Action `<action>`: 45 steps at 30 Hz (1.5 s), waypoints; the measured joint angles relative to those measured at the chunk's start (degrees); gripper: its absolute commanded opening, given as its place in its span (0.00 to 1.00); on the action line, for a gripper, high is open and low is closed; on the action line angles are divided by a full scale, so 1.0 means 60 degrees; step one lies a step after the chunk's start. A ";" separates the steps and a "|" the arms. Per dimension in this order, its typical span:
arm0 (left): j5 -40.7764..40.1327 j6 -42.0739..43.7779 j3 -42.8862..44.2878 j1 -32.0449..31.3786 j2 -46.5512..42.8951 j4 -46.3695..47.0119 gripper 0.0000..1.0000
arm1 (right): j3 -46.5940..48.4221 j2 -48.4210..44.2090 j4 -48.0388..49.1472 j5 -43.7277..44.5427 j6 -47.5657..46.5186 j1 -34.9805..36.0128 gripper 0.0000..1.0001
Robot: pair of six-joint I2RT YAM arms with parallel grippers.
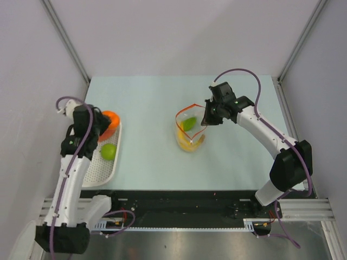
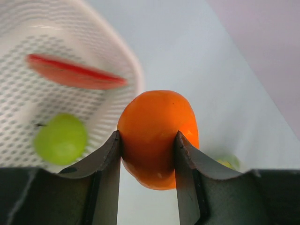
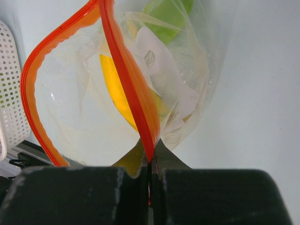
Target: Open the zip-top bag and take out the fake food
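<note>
The clear zip-top bag (image 1: 190, 130) stands mid-table with its red zip mouth (image 3: 126, 79) spread open. A yellow banana (image 3: 115, 93) and a flat green piece (image 3: 166, 18) lie inside. My right gripper (image 1: 209, 115) is shut on the zip strip at the bag's right side (image 3: 151, 157). My left gripper (image 1: 100, 123) is shut on the orange-red piece (image 2: 157, 133) and holds it over the far end of the white basket (image 1: 92, 170). A round green fruit (image 1: 109, 151) lies in the basket; it also shows in the left wrist view (image 2: 61, 139).
A red strip-shaped thing (image 2: 75, 72) shows blurred in the basket in the left wrist view. The basket's rim (image 3: 9, 89) shows in the right wrist view. Grey walls close in the table on three sides.
</note>
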 measured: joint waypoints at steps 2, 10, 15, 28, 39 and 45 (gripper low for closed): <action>0.0262 -0.0095 -0.0681 0.1384 -0.0452 -0.0284 0.11 | 0.0000 0.0000 0.0000 0.0000 -0.0007 0.0007 0.00; 0.0146 -0.0076 -0.2495 0.3610 -0.0641 -0.0871 0.13 | 0.0000 0.0000 -0.0004 -0.0004 -0.0033 0.0022 0.00; 0.0244 0.0102 -0.3107 0.4768 -0.0313 -0.0641 0.14 | 0.0000 0.0000 -0.0004 -0.0004 -0.0036 0.0055 0.00; 0.2116 0.0747 -0.3774 0.6193 0.2273 0.2055 0.31 | 0.0000 0.0000 0.0000 -0.0018 -0.0062 0.0058 0.00; 0.2492 0.1144 -0.3555 0.6211 0.3373 0.3450 0.80 | 0.0000 0.0000 0.0000 -0.0058 -0.0062 0.0120 0.00; 0.2390 0.1275 -0.3479 0.6211 0.3333 0.2812 0.92 | 0.0000 0.0000 0.0004 -0.0069 -0.0062 0.0164 0.00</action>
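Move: The left hand already holds the orange, high above the white basket's right rim. The clear patch of basket floor where it will go lies about 14 cm to the left, 4 cm back and 22 cm below. On that same floor, the green apple sits some 8 cm left and 6 cm back of the hand, the watermelon slice about 12 cm left and 3 cm ahead. From the right hand, pinching the bag's mouth, the patch is roughly 53 cm left, 8 cm back and 14 cm lower. The left hand carries the orange down about 20 cm into the basket and some 15 cm to the left, drawing back about 9 cm on the way while the fingers tip roughly 20 degrees further down and the wrist turns about as much counter-clockwise. Low over the basket floor it comes forward again by some 6 cm beside the green apple, all but stops, and there the fingers open wide and let go of the orange, one finger still close against its side. ##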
